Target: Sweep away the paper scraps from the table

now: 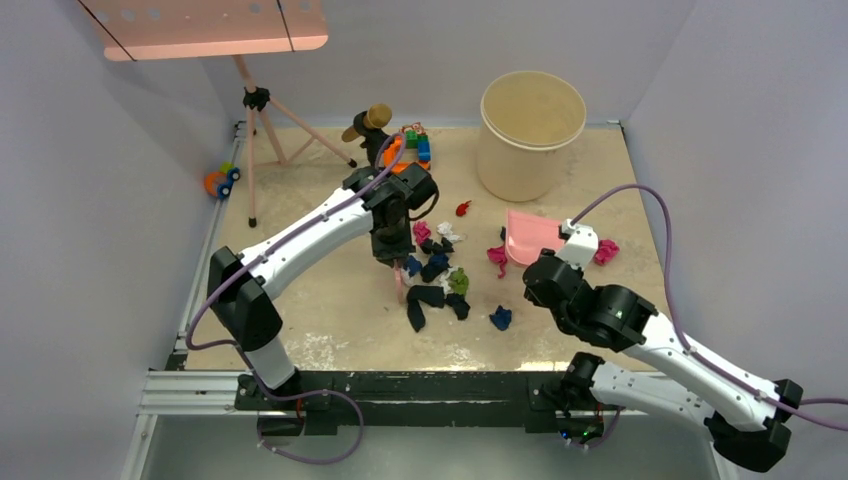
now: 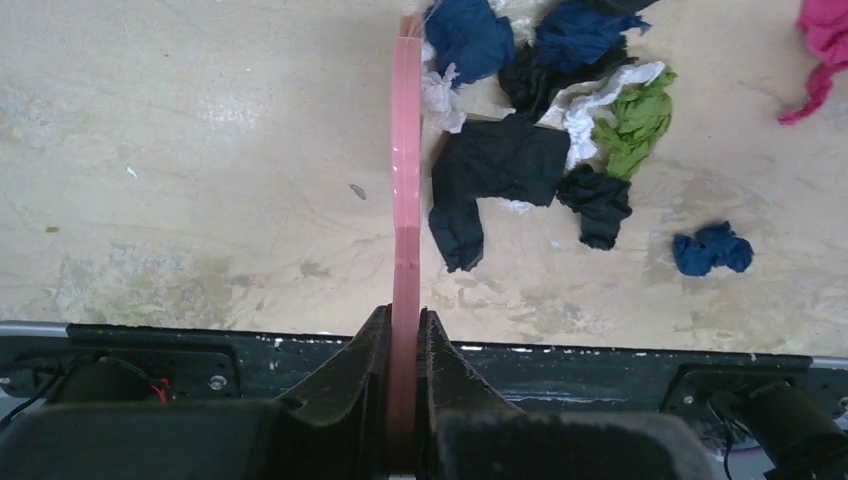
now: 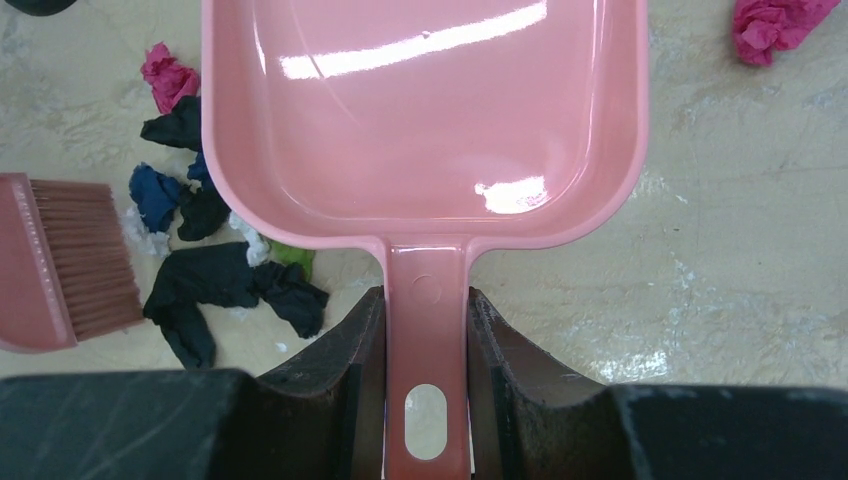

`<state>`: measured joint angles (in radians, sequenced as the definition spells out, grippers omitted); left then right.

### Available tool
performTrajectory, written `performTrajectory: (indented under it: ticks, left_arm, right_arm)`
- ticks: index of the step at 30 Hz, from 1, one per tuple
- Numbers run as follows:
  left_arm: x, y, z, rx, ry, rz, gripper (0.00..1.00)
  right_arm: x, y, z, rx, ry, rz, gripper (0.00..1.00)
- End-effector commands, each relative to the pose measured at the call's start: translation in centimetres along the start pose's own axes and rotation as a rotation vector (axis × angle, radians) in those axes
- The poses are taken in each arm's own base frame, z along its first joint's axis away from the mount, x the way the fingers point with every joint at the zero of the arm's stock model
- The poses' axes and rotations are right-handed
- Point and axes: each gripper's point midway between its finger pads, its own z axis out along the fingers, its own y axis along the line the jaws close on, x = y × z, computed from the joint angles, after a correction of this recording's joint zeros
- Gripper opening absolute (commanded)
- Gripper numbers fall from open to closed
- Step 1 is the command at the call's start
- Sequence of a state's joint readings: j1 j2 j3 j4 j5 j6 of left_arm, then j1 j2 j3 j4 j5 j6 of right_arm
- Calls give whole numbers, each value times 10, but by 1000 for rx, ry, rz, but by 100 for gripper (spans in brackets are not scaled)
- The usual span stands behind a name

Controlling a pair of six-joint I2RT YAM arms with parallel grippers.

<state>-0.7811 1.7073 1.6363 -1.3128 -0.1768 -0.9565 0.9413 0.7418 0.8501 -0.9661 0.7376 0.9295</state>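
Paper scraps (image 1: 436, 275) in navy, black, green, white and pink lie bunched mid-table (image 1: 320, 310). A red bit (image 1: 462, 208) and a pink wad (image 1: 606, 250) lie apart. My left gripper (image 1: 392, 252) is shut on the pink brush (image 2: 405, 180), which stands edge-on just left of the pile, its far end touching white and blue scraps (image 2: 465, 40). Right of the pile, my right gripper (image 3: 425, 310) is shut on the handle of the pink dustpan (image 3: 425, 110), whose tray looks empty. The brush's bristles (image 3: 85, 255) show beside black scraps (image 3: 215, 285).
A beige bucket (image 1: 532, 120) stands at the back right. Bright toy blocks (image 1: 415, 145) and a brown object (image 1: 368, 120) sit at the back middle. A tripod (image 1: 262, 130) and a small orange toy (image 1: 222, 181) are at the back left. A black rail (image 1: 400, 388) runs along the near edge.
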Motion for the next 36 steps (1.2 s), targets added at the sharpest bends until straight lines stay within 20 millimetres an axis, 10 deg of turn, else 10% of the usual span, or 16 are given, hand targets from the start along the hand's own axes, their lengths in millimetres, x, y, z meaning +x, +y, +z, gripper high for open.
performTrajectory:
  ticks: [1, 7, 17, 29, 36]
  left_arm:
    - [-9, 5, -33, 18, -44, 16, 0]
    - [-12, -10, -88, 305, -161, 63, 0]
    - [6, -162, -131, 1078, -67, 259, 0]
    - [-39, -332, -121, 1537, -10, 106, 0]
    - [-53, -403, -85, 1504, -24, -26, 0]
  right_arm:
    - [-23, 2, -6, 14, -66, 71, 0]
    - [-28, -8, -6, 57, -101, 98, 0]
    - [-82, -48, -42, 302, -209, 153, 0]
    - [-138, -49, -70, 271, -361, 238, 0]
    - [-143, -42, -65, 279, -386, 248, 0]
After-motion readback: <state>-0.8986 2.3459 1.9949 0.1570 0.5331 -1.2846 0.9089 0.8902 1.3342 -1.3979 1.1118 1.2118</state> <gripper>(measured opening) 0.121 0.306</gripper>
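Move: Out to the left hand's right lies the lone pink ball of paper, some 47 cm over, about 7 cm farther out and 15 cm below. Between them are the scrap pile, about 10 cm right and 3 cm ahead, the pink strip, roughly 23 cm right and 5 cm ahead, and the dustpan's scoop, some 29 cm right, 6 cm ahead and 5 cm down. From the right hand the ball is about 12 cm ahead, 20 cm right and 17 cm below. Lifting the still-held brush about 10 cm clear beside the pile, the left hand swings it some 35 cm right and then also forward, sinking partway, over the scraps towards the pink ball; the wrist rolls about 75 degrees until the fingers point right. The right hand keeps the dustpan, raising it about 13 cm and shifting it 7 cm right, turning clockwise and tipping the scoop up as the brush comes in beneath. ##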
